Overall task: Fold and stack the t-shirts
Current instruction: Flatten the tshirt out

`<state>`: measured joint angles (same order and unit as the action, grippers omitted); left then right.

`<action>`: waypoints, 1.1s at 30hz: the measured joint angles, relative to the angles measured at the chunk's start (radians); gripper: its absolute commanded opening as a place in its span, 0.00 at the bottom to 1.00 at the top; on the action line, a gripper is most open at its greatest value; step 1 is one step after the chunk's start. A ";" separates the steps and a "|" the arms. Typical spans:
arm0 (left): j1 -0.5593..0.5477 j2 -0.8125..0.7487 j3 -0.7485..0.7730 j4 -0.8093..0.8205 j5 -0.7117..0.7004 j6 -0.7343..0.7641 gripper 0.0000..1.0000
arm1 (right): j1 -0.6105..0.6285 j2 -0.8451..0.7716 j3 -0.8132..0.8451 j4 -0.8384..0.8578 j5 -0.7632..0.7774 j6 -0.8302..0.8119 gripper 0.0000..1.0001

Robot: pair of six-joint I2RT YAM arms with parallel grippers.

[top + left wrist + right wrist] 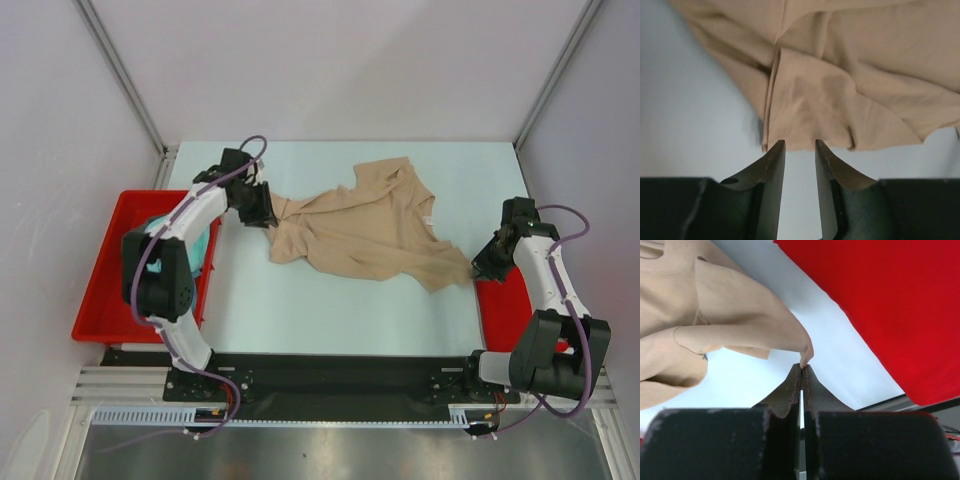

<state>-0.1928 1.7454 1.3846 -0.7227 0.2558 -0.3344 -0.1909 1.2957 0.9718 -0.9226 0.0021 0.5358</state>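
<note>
The tan-beige t-shirt lies crumpled across the middle of the table. My right gripper is shut on a corner of the tan shirt, pinched at the fingertips, and the cloth is stretched toward the right. My left gripper is open at the shirt's left edge; its fingertips reach the hem of the tan cloth with nothing between them. A teal shirt shows in the red tray behind the left arm. The dark grey shirt is out of view.
A red plastic tray stands off the table's left edge. A second red tray lies at the right under my right arm, also in the right wrist view. White walls enclose the table.
</note>
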 measured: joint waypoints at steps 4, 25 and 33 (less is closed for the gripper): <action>-0.047 0.171 0.126 0.054 -0.056 0.024 0.41 | 0.000 0.008 0.000 0.013 -0.031 -0.014 0.00; -0.087 0.361 0.293 0.052 -0.227 0.049 0.41 | 0.000 0.033 0.005 0.024 -0.093 -0.058 0.00; -0.101 0.368 0.291 0.055 -0.222 0.049 0.40 | 0.000 0.037 0.005 0.031 -0.099 -0.058 0.00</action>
<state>-0.2943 2.1132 1.6760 -0.6674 0.0334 -0.2855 -0.1909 1.3323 0.9771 -0.8917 -0.0967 0.4778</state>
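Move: The crease where the tan t-shirt's left part folds over lies about 9 cm ahead of the left hand, 3 cm to its right and 8 cm below. The near-left corner of the shirt is some 11 cm nearer than that crease and 3 cm left of it; the teal shirt in the red bin is roughly 20 cm left of the hand and 3 cm back. From the right hand, the crease lies about 20 cm ahead and 39 cm left. Bring the left gripper forward about 8 cm and down some 6 cm, drifting slightly right, over the near flap to the crease, tipping the fingers more upright by about 12 degrees. Then hold it there with the fingers still part-open astride the crease. Keep the right gripper shut on the shirt's near-right corner, easing it left and slightly forward. ##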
